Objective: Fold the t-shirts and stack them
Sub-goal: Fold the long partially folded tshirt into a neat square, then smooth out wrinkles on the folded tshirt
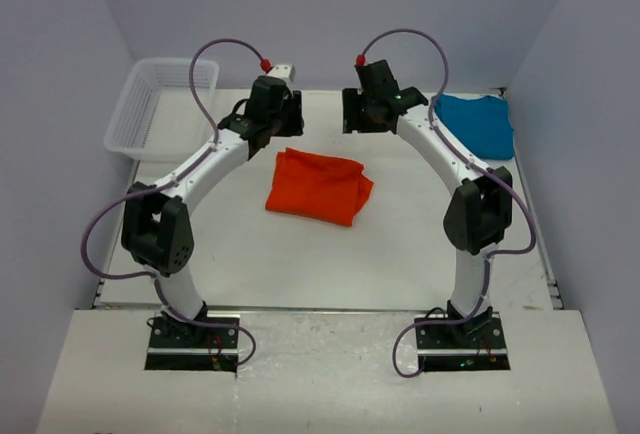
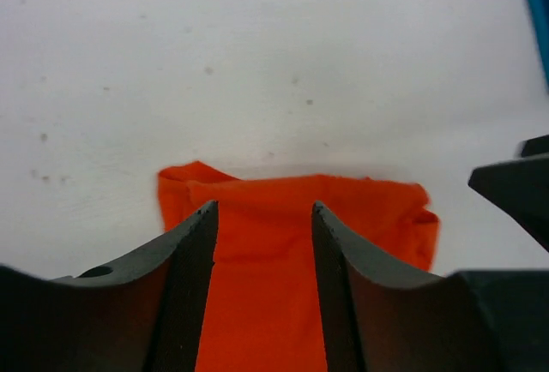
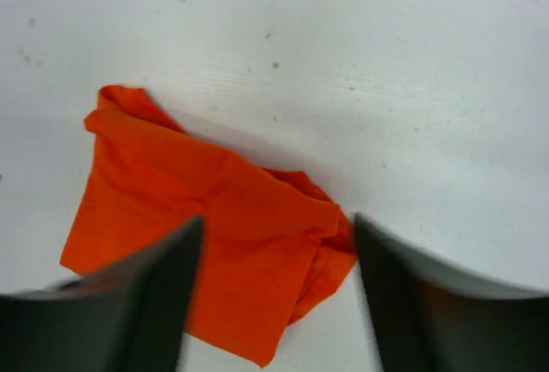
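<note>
A folded orange-red t-shirt (image 1: pixel 318 186) lies in the middle of the table, its right edge bunched. The teal-blue t-shirt (image 1: pixel 480 124) lies folded at the back right. Both grippers hover above the orange shirt's far edge. My left gripper (image 1: pixel 288 126) is open, and in the left wrist view its gripper (image 2: pixel 262 218) frames the orange shirt (image 2: pixel 266 303) lying flat below. My right gripper (image 1: pixel 358 119) is open wide; through its gripper (image 3: pixel 276 235) the orange shirt (image 3: pixel 197 218) lies on the table, touched by neither finger.
A white mesh basket (image 1: pixel 160 104) stands at the back left corner. Walls close in the table on the left, back and right. The right arm's dark gripper body (image 2: pixel 515 192) shows at the right edge of the left wrist view, with a sliver of teal shirt (image 2: pixel 539 3) above it.
</note>
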Controlling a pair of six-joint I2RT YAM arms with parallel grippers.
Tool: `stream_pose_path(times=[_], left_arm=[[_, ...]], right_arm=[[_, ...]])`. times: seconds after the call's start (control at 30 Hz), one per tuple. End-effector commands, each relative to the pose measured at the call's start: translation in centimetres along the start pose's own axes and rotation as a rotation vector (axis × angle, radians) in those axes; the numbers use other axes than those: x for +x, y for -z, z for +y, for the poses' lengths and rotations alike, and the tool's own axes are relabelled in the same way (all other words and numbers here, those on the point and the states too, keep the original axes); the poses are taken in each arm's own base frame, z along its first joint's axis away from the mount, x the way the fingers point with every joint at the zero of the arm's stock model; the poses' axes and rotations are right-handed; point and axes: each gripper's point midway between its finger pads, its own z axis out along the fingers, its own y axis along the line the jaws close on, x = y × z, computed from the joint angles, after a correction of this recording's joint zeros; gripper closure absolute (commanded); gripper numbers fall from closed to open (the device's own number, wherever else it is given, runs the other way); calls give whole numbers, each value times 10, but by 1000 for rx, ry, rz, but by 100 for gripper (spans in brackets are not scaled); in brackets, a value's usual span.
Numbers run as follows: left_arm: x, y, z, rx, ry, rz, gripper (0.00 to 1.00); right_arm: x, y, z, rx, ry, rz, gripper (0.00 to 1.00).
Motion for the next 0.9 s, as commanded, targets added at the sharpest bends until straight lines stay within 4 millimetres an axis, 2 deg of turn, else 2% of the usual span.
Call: stream_pose_path(times=[0.0, 0.03, 0.07, 0.13, 0.17, 0.2, 0.23, 0.33, 0.37, 0.53, 0.67, 0.77, 0.87], left_arm=[[13, 30, -43, 181, 5, 41, 52], [26, 28, -49, 228, 15, 59, 70], [38, 27, -60, 303, 34, 102, 82], [49, 21, -72, 378, 57, 154, 100], [58, 20, -82, 448, 73, 203, 100], [70, 7, -87, 473, 80, 243, 100], [73, 5, -94, 515, 89, 261, 100], [87, -16, -92, 525, 109, 299, 100], [93, -27, -82, 506, 124, 319, 100], [96, -46, -47, 455, 185, 316, 100], [102, -58, -15, 386, 211, 323, 100], [103, -63, 0, 365, 229, 318, 100], [106, -69, 8, 363, 249, 321, 100]], right_arm=[[33, 27, 10, -82, 18, 56, 93], [39, 24, 16, -118, -7, 55, 100], [65, 15, 17, -153, -13, 114, 100], [80, 15, 38, -275, -59, 160, 100], [87, 14, 45, -322, -70, 175, 100], [106, 13, 54, -387, -85, 233, 100], [106, 11, 59, -416, -108, 225, 100], [117, 7, 65, -453, -125, 257, 100], [118, 6, 66, -462, -125, 262, 100], [126, -6, 70, -477, -138, 312, 100], [136, -28, 61, -410, -159, 351, 100], [147, -37, 57, -380, -173, 389, 100], [167, -51, 43, -299, -199, 432, 100]])
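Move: The folded orange t-shirt lies below and behind my spread hands: its middle is about 8 cm back and 7 cm right of my left hand, and some 9 cm back and 10 cm left of my right, roughly 15 cm below both. The white basket stands about 28 cm left and 10 cm ahead of my left hand; the blue t-shirt lies some 26 cm right and 6 cm ahead of my right hand. I shut both grippers, tip them down some 20 degrees and bring the closed tips down to the orange t-shirt. My left hand swings right and back, drops about 15 cm, then sweeps roughly 7 cm left and a little forward along the far edge to near the far left corner; my right hand goes down, back and left onto the shirt's right half. ##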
